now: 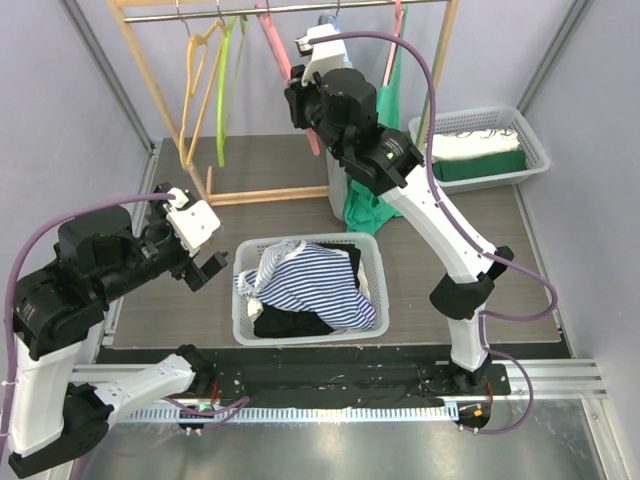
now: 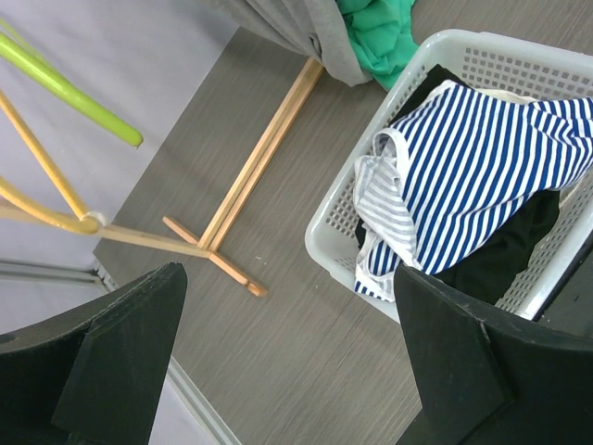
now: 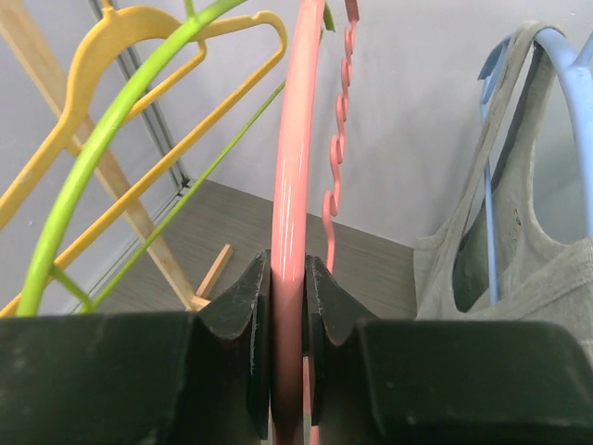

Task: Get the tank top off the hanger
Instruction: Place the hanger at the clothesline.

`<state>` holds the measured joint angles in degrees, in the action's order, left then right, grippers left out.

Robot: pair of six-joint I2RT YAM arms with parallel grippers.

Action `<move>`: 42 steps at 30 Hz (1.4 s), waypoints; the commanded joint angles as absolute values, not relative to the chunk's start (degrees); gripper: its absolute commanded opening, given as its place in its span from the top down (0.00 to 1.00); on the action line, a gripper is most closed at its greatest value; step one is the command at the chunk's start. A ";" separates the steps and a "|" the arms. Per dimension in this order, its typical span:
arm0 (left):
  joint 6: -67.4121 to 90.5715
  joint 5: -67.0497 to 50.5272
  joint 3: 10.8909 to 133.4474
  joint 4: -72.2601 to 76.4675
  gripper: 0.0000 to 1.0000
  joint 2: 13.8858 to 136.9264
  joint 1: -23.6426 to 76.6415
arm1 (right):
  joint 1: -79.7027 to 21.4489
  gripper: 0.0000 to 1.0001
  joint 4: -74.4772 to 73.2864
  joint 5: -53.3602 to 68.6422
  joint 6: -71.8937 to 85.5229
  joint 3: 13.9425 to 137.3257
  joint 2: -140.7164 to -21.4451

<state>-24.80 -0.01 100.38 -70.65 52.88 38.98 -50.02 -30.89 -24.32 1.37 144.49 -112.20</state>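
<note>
A grey tank top (image 3: pixel 547 269) hangs on a blue hanger (image 3: pixel 570 65) to the right of my right gripper (image 3: pixel 288 269). That gripper is shut on the bar of a bare pink hanger (image 3: pixel 294 139), which passes upright between its pads. In the top view the right gripper (image 1: pixel 297 100) is up at the rail on the pink hanger (image 1: pixel 278 45), and the arm hides most of the tank top. The tank top's grey hem (image 2: pixel 296 23) shows in the left wrist view. My left gripper (image 1: pixel 205 270) hovers open and holds nothing, left of the front basket; its fingers (image 2: pixel 120 343) frame bare table.
A wooden rack (image 1: pixel 265 195) carries yellow (image 1: pixel 195 70) and green hangers (image 1: pixel 225 90). A green garment (image 1: pixel 365 210) hangs beside the tank top. A white basket (image 1: pixel 245 330) holds a striped top (image 1: pixel 310 280) over black cloth. Another basket (image 1: pixel 535 150) stands back right.
</note>
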 commanded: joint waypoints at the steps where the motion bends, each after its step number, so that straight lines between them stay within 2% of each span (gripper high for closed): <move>1: -26.02 0.44 100.64 -69.61 0.00 51.95 38.06 | -49.13 0.99 -24.35 -22.94 1.41 146.51 -111.45; 9: -25.93 0.18 99.41 -69.52 0.00 51.50 37.09 | -48.25 0.99 -21.71 -21.80 1.67 144.23 -110.39; 26: -24.96 -1.84 101.42 -69.61 0.01 52.56 35.95 | -47.55 0.99 -23.47 -19.34 6.15 145.63 -115.84; 42: -23.99 -2.72 101.34 -68.73 0.03 54.14 34.72 | -50.63 0.99 -22.24 -19.60 1.50 148.09 -117.77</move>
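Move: My right hand already grips the near shoulder of the empty pink hanger. The free rail spot for its hook lies some 16 cm ahead, 12 cm left and 13 cm above this hand. The middle of the green hanger is about 15 cm ahead and 15 cm left, with the yellow one some 6 cm farther left; the blue hanger is 15 cm ahead and 8 cm right. From my idle left hand, the spot is roughly 39 cm ahead, 8 cm right and 21 cm up. With my right fingers kept shut on the pink hanger, I ease it forward and then down, about 3 cm each, at the rail. Then I carry it some 2 cm more to the left, easing back about 1 cm, towards the green hanger and away from the blue one; my wrist barely turns. ##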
